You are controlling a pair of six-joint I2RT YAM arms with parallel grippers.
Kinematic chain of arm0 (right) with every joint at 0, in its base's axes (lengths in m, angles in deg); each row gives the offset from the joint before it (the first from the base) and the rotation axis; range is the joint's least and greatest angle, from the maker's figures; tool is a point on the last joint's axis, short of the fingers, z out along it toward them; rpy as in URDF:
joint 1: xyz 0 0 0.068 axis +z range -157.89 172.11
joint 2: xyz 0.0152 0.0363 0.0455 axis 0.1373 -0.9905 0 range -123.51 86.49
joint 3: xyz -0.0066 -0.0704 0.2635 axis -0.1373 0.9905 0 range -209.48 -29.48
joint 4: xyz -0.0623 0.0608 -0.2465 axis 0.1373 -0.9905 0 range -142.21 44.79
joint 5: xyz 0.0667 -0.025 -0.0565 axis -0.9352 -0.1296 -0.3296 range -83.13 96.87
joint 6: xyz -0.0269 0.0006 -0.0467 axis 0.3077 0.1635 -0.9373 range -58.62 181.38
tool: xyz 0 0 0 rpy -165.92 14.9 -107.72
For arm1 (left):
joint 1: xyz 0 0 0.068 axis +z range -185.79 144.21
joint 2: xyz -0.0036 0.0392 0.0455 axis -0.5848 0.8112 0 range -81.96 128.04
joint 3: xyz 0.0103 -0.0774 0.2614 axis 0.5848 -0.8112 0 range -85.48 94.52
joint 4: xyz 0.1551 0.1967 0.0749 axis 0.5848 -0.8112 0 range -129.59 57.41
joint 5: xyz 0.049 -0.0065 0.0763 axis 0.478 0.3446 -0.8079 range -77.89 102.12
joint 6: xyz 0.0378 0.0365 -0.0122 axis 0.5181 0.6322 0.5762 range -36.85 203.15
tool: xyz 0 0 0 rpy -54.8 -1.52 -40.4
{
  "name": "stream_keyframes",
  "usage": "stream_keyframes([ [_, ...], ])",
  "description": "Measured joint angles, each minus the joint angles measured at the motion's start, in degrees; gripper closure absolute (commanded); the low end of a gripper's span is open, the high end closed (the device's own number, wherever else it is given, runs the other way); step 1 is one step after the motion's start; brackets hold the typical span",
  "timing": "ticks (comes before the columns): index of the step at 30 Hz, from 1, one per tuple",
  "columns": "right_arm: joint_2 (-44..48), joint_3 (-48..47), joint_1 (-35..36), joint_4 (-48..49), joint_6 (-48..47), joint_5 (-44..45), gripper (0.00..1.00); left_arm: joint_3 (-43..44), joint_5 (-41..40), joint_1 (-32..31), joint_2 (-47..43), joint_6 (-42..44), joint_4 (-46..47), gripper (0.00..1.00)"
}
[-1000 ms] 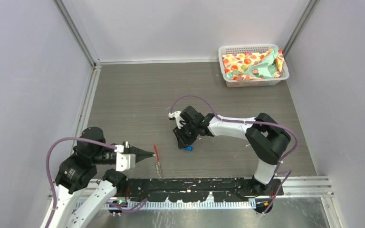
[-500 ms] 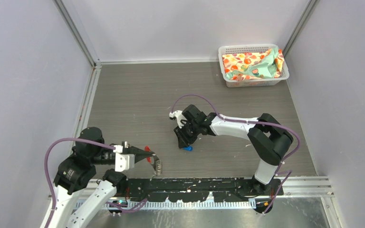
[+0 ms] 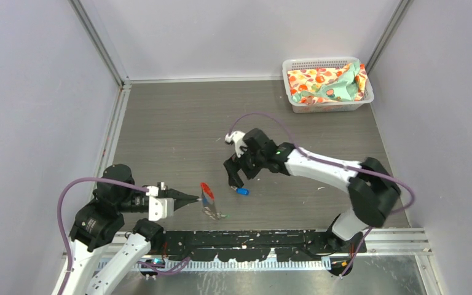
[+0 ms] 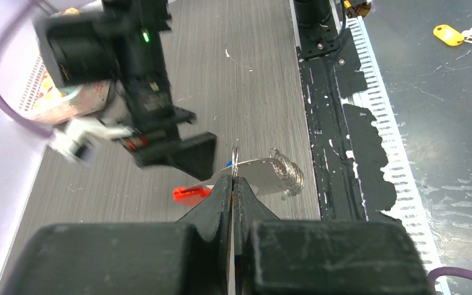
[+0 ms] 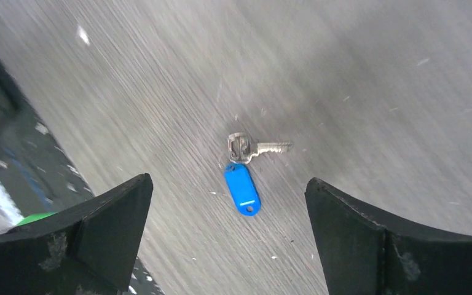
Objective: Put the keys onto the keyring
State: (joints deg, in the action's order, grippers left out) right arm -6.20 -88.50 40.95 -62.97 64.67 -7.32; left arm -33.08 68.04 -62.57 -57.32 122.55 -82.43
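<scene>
The keyring's thin silvery edge [image 4: 236,161] is pinched between the pads of my shut left gripper [image 4: 234,178] and held well above the table. Its red tag [image 4: 190,195] points left and its wire loops [image 4: 286,175] hang right; from above they show as the red tag [image 3: 205,187] and the silvery part [image 3: 209,209]. A green speck [image 3: 222,215] lies beside the loops, too small to identify. The blue-headed key [image 5: 242,188], with its silver blade [image 5: 255,147], lies flat on the table. My right gripper [image 5: 227,180] hovers over it, wide open, touching nothing.
A white basket [image 3: 295,64] holding a colourful cloth stands at the back right. The black base rail [image 3: 252,238] runs along the near edge. A yellow-tagged key [image 4: 448,35] lies off the table, beyond the rail. Grey walls close in both sides.
My right gripper has opened wide and risen slightly, with the blue key left on the table. The keyring has turned in my left gripper, so the red tag now shows higher.
</scene>
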Motion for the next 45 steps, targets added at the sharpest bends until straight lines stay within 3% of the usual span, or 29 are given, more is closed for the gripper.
stream_keyframes([
  [4, 11.4, 1.0, -4.1, 4.2, 7.8, 1.4, 0.00, 0.3, 0.0, 0.0, 0.1, -0.2, -0.1, 1.00],
  [8, 14.4, 1.4, -7.3, 7.4, 13.1, 2.7, 0.00, 1.0, 0.0, 0.0, 0.1, -0.5, -0.2, 1.00],
  [16, 11.0, 6.5, 2.3, 2.0, 10.1, 14.5, 0.02, 1.6, 0.0, 0.0, 0.1, -2.9, 0.6, 1.00],
  [20, 11.5, 8.2, 3.6, 2.8, 8.9, 17.0, 0.38, 1.6, 0.0, 0.0, 0.1, -4.0, 1.4, 1.00],
  [21, 11.0, 8.1, 4.2, 2.8, 8.9, 18.4, 0.41, 1.6, 0.0, 0.0, 0.1, -4.4, 1.4, 1.00],
  [31, -1.0, 5.2, 13.7, 2.1, 6.1, 21.9, 0.35, 1.6, 0.0, 0.0, 0.1, -6.4, 1.7, 1.00],
  [39, -3.5, 2.1, 14.2, 2.7, 4.3, 23.8, 0.48, 1.6, 0.0, 0.0, 0.1, -7.6, 2.8, 1.00],
  [45, -5.9, 1.0, 14.1, 3.2, 3.1, 23.9, 0.50, 1.7, 0.0, 0.0, 0.1, -7.8, 2.9, 1.00],
])
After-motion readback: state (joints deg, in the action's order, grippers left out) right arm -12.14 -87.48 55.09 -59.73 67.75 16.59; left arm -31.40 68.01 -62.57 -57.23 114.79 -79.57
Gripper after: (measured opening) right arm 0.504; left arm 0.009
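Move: The blue key lies on the table about 7 cm below the open right gripper, roughly 1 cm back and 1 cm to its right. The keyring, still held by the left hand, hangs some 16 cm back from the right hand, about 6 cm to its left and roughly 17 cm higher. From the left hand the blue key is some 15 cm ahead, 9 cm to the right and 28 cm below. Swing the right gripper up about 10 cm and some 5 cm forward, wide open, then bring it back down over the blue key to finish about 4 cm lower than it began and a little back. Turn the fingertips some 20 degrees towards forward and half close them, leaving a gap around the tag. Keep the keyring pinched in the left hand, easing it slightly up. ##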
